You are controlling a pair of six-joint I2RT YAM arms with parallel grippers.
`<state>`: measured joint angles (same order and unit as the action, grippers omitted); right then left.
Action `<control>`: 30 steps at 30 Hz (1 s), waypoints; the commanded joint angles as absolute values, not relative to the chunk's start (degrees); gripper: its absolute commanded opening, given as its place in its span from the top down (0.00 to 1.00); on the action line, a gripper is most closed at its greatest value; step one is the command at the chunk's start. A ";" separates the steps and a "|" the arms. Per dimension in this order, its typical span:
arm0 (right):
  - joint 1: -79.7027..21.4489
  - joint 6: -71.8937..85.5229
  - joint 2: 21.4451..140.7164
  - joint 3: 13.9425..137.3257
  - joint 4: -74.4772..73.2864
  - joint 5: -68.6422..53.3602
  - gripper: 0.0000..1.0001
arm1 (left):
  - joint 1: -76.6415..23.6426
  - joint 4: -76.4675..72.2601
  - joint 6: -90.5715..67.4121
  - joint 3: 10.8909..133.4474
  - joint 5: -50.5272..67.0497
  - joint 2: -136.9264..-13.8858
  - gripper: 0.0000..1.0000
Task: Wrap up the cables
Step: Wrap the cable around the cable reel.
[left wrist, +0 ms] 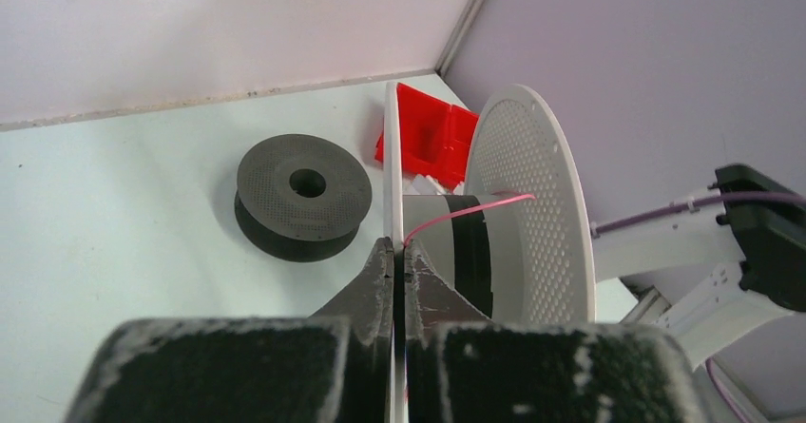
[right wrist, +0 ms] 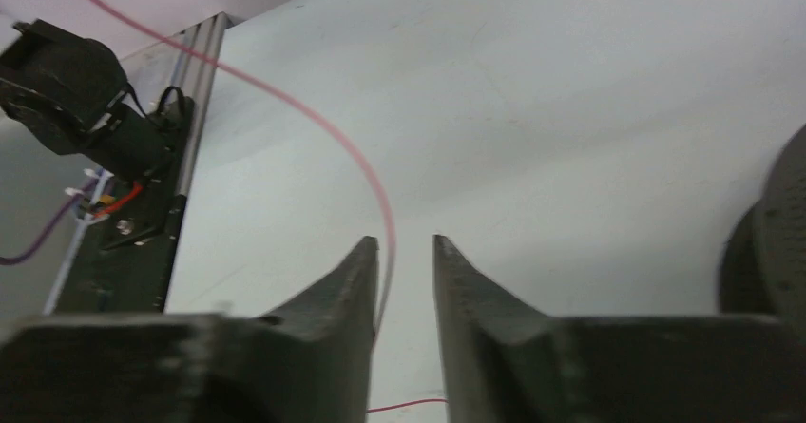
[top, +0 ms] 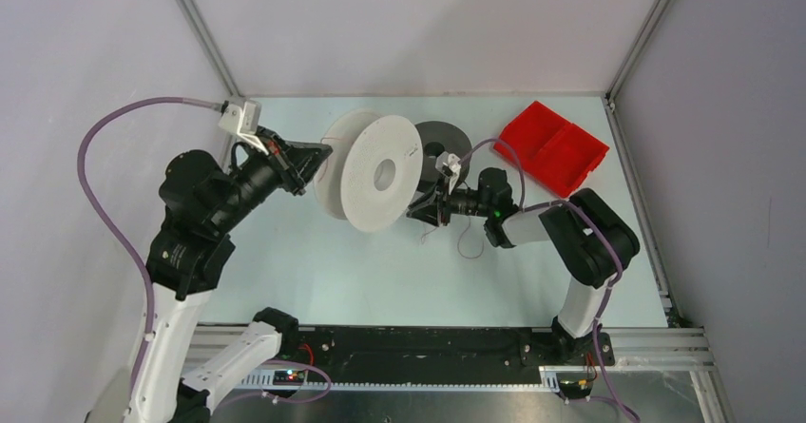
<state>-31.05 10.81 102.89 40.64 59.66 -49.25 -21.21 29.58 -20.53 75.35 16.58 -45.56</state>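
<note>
A white spool [top: 380, 171] hangs in the air above the table. My left gripper [left wrist: 399, 249] is shut on the thin rim of its left flange [left wrist: 393, 157]. A thin pink cable [left wrist: 466, 211] runs from that grip across the spool's core. The dark grey spool [left wrist: 302, 195] lies flat behind it; in the top view it [top: 447, 138] is partly hidden by the white one. My right gripper [right wrist: 406, 242] hovers low over the table right of the white spool. Its jaws are open, and a pink cable [right wrist: 366, 171] passes between them along the left finger [right wrist: 356, 276], unclamped.
A red bin [top: 553, 147] sits at the back right corner. The aluminium frame rail [right wrist: 190, 109] runs along the near table edge. Purple arm hoses [top: 105, 204] loop on the left. Enclosure walls close in on three sides.
</note>
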 commanded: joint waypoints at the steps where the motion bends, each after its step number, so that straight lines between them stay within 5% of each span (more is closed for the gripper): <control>1: -33.10 15.88 105.80 40.17 62.81 -48.01 0.76 | -19.71 22.25 -25.64 77.86 12.57 -45.32 1.00; 3: -33.59 18.53 106.96 38.99 67.07 -47.09 0.96 | -18.81 21.57 -26.87 77.98 11.77 -45.35 1.00; 5: -33.81 19.92 107.50 37.70 69.72 -46.14 1.00 | -17.53 20.99 -27.53 78.10 11.66 -45.42 1.00; 13: -34.28 19.91 103.91 33.79 69.72 -41.33 1.00 | -9.13 20.61 -28.62 77.34 14.09 -46.33 1.00; 30: -48.68 3.37 89.56 33.31 43.67 -29.91 1.00 | 7.57 16.11 -34.20 71.67 20.07 -47.89 1.00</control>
<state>-46.87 7.46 92.73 33.43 50.11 -33.82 5.96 22.70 -32.03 71.18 18.50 -48.73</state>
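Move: The cable's free run lies between the right hand's part-open fingers, practically at its hand point; the white reel that it leads to sits about 9 cm to the left, 4 cm back and 22 cm above. The dark reel stands some 20 cm ahead, 6 cm right and 9 cm below. For the left hand, already pinching the white reel's rim, the reel's middle is roughly 3 cm ahead, 8 cm right and 8 cm below, the dark reel about 28 cm ahead, 23 cm right and 40 cm below. The cable is pinched as the right fingers shut fully while that hand sinks about 4 cm and draws back; keeping hold, it pulls the cable farther back and left, rising some 3 cm, roughly 8 cm back in all. Meanwhile the left hand keeps its grip and carries the white reel away, left and forward, about 13 cm, turning it some 25 degrees counter-clockwise. ##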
